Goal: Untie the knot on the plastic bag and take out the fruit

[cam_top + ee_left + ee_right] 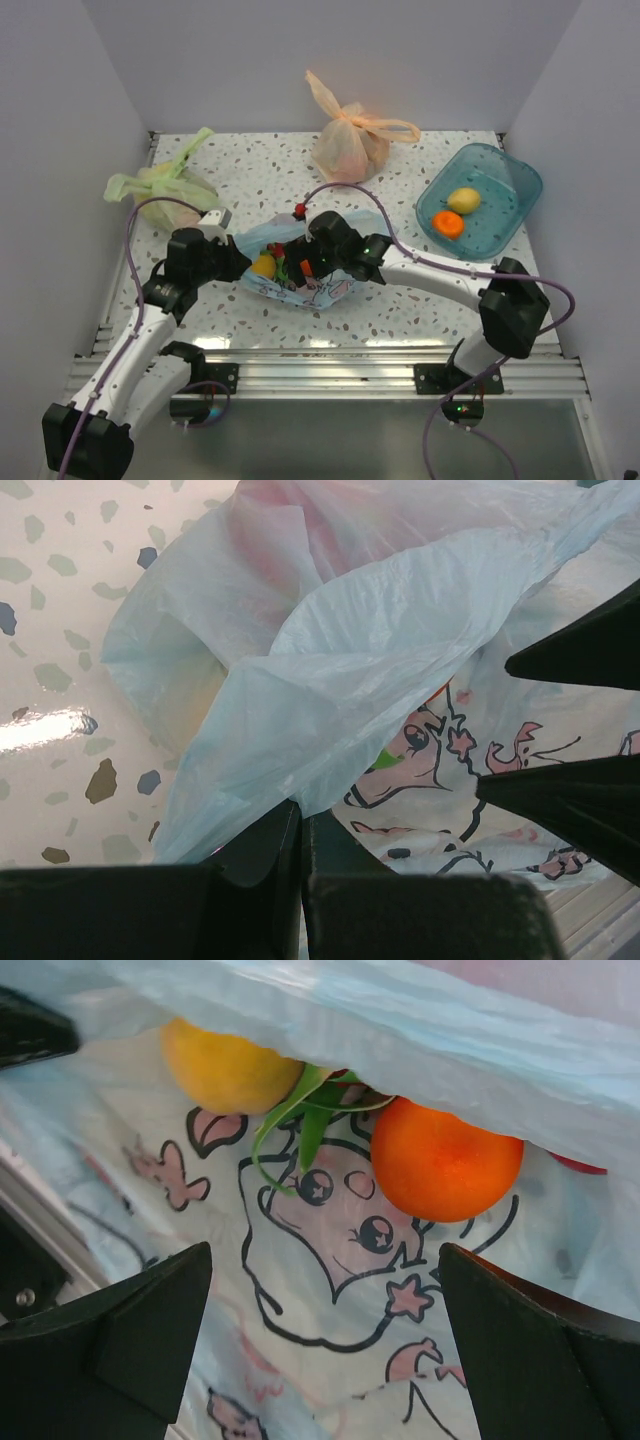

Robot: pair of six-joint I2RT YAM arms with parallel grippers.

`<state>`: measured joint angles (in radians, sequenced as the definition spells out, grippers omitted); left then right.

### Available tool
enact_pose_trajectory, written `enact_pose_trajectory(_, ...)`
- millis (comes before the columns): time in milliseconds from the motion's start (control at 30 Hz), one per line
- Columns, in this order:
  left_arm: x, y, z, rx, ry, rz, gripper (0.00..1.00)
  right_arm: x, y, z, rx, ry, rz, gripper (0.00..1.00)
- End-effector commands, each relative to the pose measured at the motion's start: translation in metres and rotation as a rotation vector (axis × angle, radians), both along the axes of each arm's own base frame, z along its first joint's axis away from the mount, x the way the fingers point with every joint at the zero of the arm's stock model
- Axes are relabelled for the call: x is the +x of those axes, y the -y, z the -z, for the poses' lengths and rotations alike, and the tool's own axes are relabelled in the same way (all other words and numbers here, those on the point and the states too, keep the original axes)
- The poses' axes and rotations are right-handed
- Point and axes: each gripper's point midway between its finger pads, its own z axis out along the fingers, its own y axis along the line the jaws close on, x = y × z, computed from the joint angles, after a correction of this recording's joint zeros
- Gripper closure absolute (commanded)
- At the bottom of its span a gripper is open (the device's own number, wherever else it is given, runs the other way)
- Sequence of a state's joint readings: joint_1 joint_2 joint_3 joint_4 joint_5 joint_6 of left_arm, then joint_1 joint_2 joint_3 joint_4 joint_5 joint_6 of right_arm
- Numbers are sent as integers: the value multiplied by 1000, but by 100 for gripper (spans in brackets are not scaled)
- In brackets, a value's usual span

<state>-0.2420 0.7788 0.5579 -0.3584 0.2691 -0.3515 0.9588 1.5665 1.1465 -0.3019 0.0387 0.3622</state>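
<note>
The light blue plastic bag (318, 290) with a pink cartoon print lies open at the table's middle; no knot shows. My left gripper (243, 263) is shut on the bag's upper film (380, 660) at its left rim, its tips (299, 812) pressed together on it. My right gripper (306, 258) is open inside the bag's mouth, its fingers (120, 1340) spread over the printed lower film. Ahead of it lie an orange fruit (440, 1160), a yellow fruit (225, 1065) and green leaves (300, 1125). A red fruit (580, 1165) peeks out at the right.
A teal tray (510, 185) at the right holds a yellow fruit (463, 200) and an orange fruit (448, 225). A knotted green bag (165, 190) sits at the back left, a knotted orange bag (350, 140) at the back middle. White walls enclose the table.
</note>
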Motion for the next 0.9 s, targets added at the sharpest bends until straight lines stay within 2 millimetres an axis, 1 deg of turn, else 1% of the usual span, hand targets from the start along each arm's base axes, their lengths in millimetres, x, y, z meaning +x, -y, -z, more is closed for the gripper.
enact_pose_trajectory(0, 7, 2, -4, -8, 36, 15, 96, 29, -21, -9, 167, 35, 164, 1)
enact_pose_trajectory(133, 7, 1, -5, -7, 44, 11, 96, 48, -13, 14, 172, 12, 336, 2)
enact_pose_trajectory(167, 7, 1, -6, -9, 47, 10, 96, 50, -7, 22, 165, 3, 370, 2)
enact_pose_trajectory(200, 7, 1, -5, -9, 45, 8, 96, 57, -2, 25, 175, 9, 406, 2)
enact_pose_trajectory(233, 7, 1, -6, -7, 47, 7, 96, 61, 1, 29, 186, -5, 441, 2)
enact_pose_trajectory(267, 7, 1, -6, -8, 47, 10, 96, 60, 6, 37, 173, -17, 456, 2)
enact_pose_trajectory(300, 7, 1, -5, -8, 45, 10, 96, 67, 4, 36, 205, -12, 465, 2)
enact_pose_trajectory(367, 7, 2, -5, -9, 44, 13, 96, 70, 7, 43, 193, -22, 484, 2)
enact_pose_trajectory(400, 7, 2, -5, -9, 44, 13, 96, 72, 10, 51, 173, -26, 497, 2)
enact_pose_trajectory(467, 7, 2, -6, -10, 48, 13, 96, 75, 7, 56, 170, -34, 494, 2)
enact_pose_trajectory(567, 7, 1, -7, -9, 53, 11, 96, 78, 1, 68, 151, -47, 479, 2)
enact_pose_trajectory(633, 7, 1, -7, -9, 52, 12, 96, 79, 0, 75, 138, -47, 472, 4)
enact_pose_trajectory(667, 7, 1, -6, -8, 50, 11, 96, 80, 0, 76, 134, -42, 471, 6)
enact_pose_trajectory(733, 7, 1, -6, -10, 49, 11, 96, 79, 2, 76, 126, -35, 461, 17)
enact_pose_trajectory(767, 7, 1, -7, -9, 52, 12, 96, 78, 2, 71, 132, -28, 454, 23)
enact_pose_trajectory(800, 7, 1, -7, -10, 51, 10, 96, 78, 3, 67, 135, -19, 449, 32)
enact_pose_trajectory(867, 7, 1, -8, -9, 55, 11, 96, 75, 6, 60, 121, 2, 421, 41)
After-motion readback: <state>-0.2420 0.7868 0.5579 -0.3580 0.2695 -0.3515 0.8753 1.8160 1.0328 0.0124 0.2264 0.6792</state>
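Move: Below the wide-open right hand, the orange lies inside the open bag, about 6 cm ahead, 1 cm to the right and 10 cm lower. At about that same depth, the yellow fruit is some 10 cm to the hand's left and 5 cm ahead, and the leafy red fruit about 6 cm left and 9 cm ahead. From the left hand, holding the bag's rim, the orange is roughly 15 cm right, 6 cm ahead and 10 cm below. Sinking about 10 cm into the bag, the right hand reaches some 6 cm forward towards the orange, turning about 25 degrees clockwise; the last stretch is straight down. Only at the bottom do its wide-open fingers start to close around the orange, reaching about two-thirds open. The left hand stays put with its shut fingers still pinching the bag's rim. ##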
